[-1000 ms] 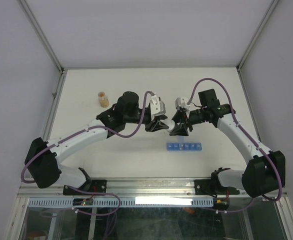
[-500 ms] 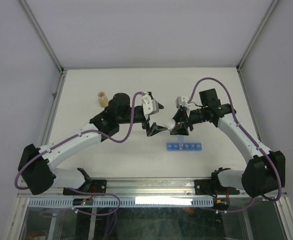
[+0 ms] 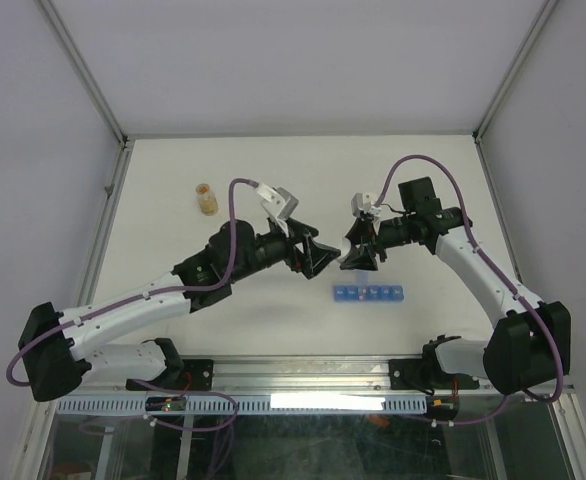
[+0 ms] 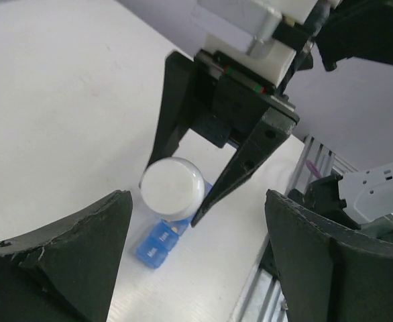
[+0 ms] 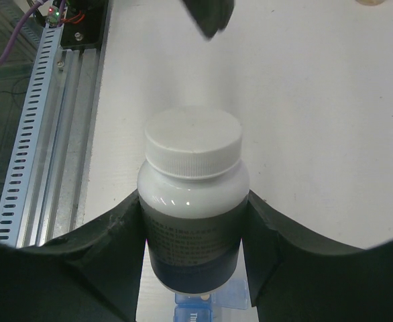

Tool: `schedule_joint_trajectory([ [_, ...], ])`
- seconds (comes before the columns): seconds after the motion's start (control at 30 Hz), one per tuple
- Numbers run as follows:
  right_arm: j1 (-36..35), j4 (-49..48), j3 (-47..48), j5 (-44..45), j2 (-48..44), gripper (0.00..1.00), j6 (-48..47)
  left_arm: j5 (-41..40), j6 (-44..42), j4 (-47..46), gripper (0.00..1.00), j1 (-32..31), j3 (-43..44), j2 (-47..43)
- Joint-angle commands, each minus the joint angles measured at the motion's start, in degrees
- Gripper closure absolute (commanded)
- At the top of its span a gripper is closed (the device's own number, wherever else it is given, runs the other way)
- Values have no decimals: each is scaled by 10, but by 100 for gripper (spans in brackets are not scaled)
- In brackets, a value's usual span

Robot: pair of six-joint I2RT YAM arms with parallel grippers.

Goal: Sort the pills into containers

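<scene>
My right gripper [image 5: 193,199] is shut on a white pill bottle [image 5: 193,208] with a white ribbed cap [image 5: 193,149] still on it. It holds the bottle sideways well above the blue containers strip [image 3: 370,294]. The pills inside the bottle are hidden. One small tan pill [image 5: 204,295] shows in an open compartment under the bottle. My left gripper [image 4: 195,204] is open and faces the cap [image 4: 172,188] end-on from a short distance, touching nothing. In the top view the left gripper [image 3: 318,258] is just left of the right gripper [image 3: 358,255].
A small clear bottle with orange-tan contents [image 3: 206,197] stands at the back left of the white table [image 3: 293,180]. The aluminium rail [image 5: 42,134] runs along the table's near edge, close to the containers strip [image 4: 157,245].
My left gripper has opened off the bottle's cap end and drawn slightly back, and its arm has swung and turned. The right gripper and bottle have stayed put.
</scene>
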State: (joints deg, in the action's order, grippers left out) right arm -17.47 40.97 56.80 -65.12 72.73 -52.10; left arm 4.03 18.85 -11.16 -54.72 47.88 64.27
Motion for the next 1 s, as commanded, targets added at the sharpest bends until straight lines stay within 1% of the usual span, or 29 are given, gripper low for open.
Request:
schedule_joint_trajectory([
  [0.0,1,-16,24,-8,-4,100,5,-136,41,52,19,-42,52,24],
  [0.2,1,-17,24,-7,-2,100,4,-117,29,63,22,-43,81,61],
  [0.43,1,-17,23,-7,-2,100,4,-105,15,79,33,-43,111,95],
  [0.6,2,-17,23,-7,-3,100,3,-94,15,86,38,-43,119,105],
  [0.8,2,-16,23,-8,-4,100,4,-89,13,98,41,-43,122,111],
  [0.97,2,-16,24,-7,-4,100,4,-81,9,99,49,-43,123,114],
])
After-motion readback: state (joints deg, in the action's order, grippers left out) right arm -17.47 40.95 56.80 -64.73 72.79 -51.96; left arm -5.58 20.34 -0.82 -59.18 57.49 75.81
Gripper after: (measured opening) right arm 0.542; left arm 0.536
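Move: The white cap of the pill bottle that the right hand holds is the left hand's target: about 5 cm to its right, 4 cm below and 1 cm ahead. The bottle's body is some 8 cm to the left hand's right, level with it fore and aft, 7 cm below. The blue pill organizer lies on the table roughly 13 cm to its right, 26 cm below. From the right hand the cap is about 3 cm left, 3 cm above, 1 cm ahead. The right hand keeps its grip on the bottle and stays put while the left fingers come astride the cap, one on each side, narrowing from wide to about half open; a firm pinch can't be seen yet. To get there the left hand sinks about 4 cm and goes 3 cm to its right, easing slightly forward, with a roll of some 10 degrees that lifts its left side. ##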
